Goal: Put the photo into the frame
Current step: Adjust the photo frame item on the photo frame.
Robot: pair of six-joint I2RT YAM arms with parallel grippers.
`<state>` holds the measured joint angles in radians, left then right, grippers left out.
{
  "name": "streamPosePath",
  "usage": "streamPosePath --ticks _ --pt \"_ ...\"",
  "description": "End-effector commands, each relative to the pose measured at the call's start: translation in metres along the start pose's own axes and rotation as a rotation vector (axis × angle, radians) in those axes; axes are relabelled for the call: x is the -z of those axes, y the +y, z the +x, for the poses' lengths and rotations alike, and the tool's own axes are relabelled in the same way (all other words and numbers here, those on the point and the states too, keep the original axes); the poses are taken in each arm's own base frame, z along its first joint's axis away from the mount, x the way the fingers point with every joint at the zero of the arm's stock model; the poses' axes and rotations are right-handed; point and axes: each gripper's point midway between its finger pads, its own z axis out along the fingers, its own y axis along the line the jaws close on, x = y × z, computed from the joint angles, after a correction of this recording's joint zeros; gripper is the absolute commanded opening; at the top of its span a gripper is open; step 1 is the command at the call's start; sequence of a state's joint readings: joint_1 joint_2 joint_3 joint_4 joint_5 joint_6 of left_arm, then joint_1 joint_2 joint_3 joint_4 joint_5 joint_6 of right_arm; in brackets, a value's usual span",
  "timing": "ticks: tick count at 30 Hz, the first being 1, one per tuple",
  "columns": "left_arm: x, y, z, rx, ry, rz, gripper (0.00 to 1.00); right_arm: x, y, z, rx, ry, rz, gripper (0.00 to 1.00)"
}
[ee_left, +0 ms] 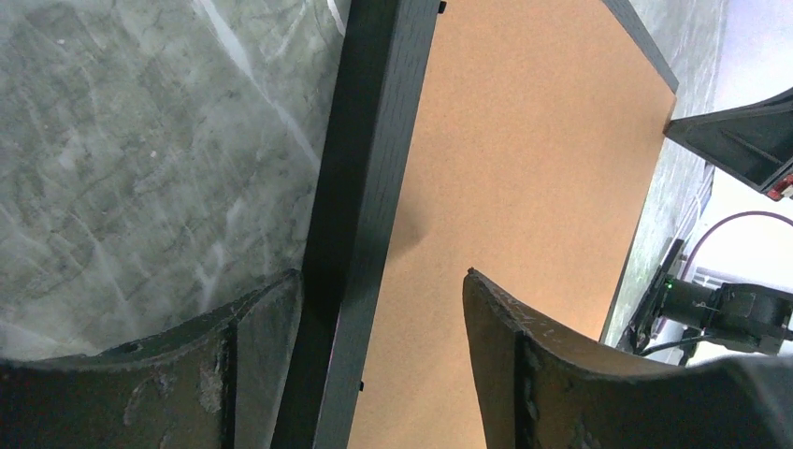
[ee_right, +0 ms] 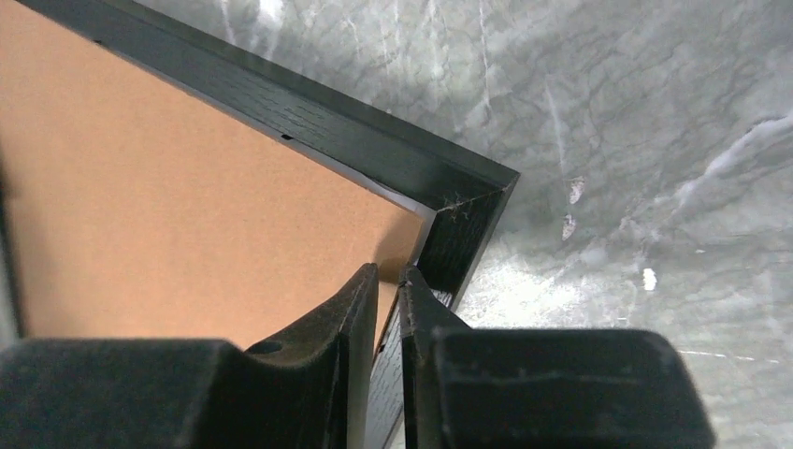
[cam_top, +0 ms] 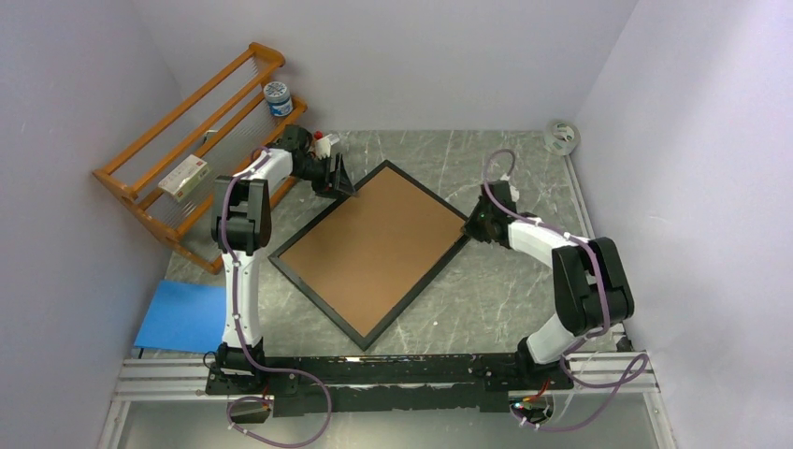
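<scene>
The black frame lies flat on the marble table, turned like a diamond. A brown cardboard backing board fills it. The photo is hidden. My left gripper is at the frame's upper left side. In the left wrist view it is open, one finger either side of the black rail. My right gripper is at the frame's right corner. In the right wrist view its jaws are shut to a thin slit near the corner's inner edge, with the frame's rail seen between them.
An orange wooden rack stands against the left wall with a white box on it and a jar beside its far end. A blue sheet lies at the near left. A tape roll sits in the far right corner.
</scene>
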<state>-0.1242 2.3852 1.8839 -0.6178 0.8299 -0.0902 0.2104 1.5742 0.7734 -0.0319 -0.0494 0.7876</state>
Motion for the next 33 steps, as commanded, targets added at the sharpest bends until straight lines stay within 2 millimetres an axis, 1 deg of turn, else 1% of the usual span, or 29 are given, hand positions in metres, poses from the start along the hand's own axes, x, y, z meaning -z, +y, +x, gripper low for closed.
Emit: streamPosePath --ticks 1,2,7,11,16,21,22,24,27,30,33 --pt "-0.034 -0.01 0.06 0.084 0.184 -0.008 0.7 -0.009 -0.054 0.038 0.198 0.094 0.348 0.2" --pt "-0.034 -0.01 0.06 0.084 0.184 -0.009 0.7 -0.008 -0.056 0.039 0.224 0.091 0.382 0.21" --pt "-0.032 -0.008 0.061 0.089 0.184 -0.023 0.71 -0.004 -0.052 0.035 0.34 0.073 0.481 0.28" --pt "-0.031 -0.007 0.061 0.089 0.18 -0.035 0.71 -0.001 -0.044 0.022 0.414 0.027 0.528 0.34" --pt "-0.029 -0.006 0.061 0.094 0.173 -0.038 0.72 0.001 -0.024 0.015 0.448 -0.002 0.464 0.41" --pt "-0.029 -0.006 0.061 0.091 0.167 -0.044 0.72 0.004 -0.019 0.021 0.446 0.018 0.434 0.44" --pt "-0.029 -0.005 0.062 0.092 0.167 -0.05 0.72 0.005 -0.015 0.021 0.441 0.021 0.415 0.44" --pt "-0.028 -0.003 0.062 0.089 0.166 -0.064 0.71 0.009 0.0 0.022 0.443 0.025 0.329 0.44" --pt "-0.026 0.0 0.063 0.087 0.164 -0.095 0.7 0.021 0.033 0.022 0.434 0.031 0.17 0.44" --pt "-0.022 0.006 0.062 0.073 0.152 -0.148 0.69 0.033 0.06 0.016 0.41 0.012 0.063 0.42" --pt "-0.021 0.009 0.061 0.051 0.144 -0.205 0.66 0.034 0.072 0.014 0.383 0.005 0.016 0.39"
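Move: Just beyond the right fingertips lies the photo frame's right corner, about 3 cm ahead and 2 cm to their right, roughly 1 cm lower. The brown backing board's middle lies some 19 cm to this hand's left and 2 cm back, and the frame's far corner about 21 cm ahead and 17 cm left, both at much the same depth. From the left hand, the right corner is roughly 10 cm back, 28 cm right and 1 cm down. Rolling about 30 degrees, its left side dropping, the right hand opens its nearly shut fingers to a little under half at the board's edge and creeps barely a centimetre, forward and left. It pauses, then lifts off, going some 3 cm left over the board, 2 cm up and 2 cm back, away from the right corner. The left hand stays astride the upper-left bar, outer finger still against its outside. ##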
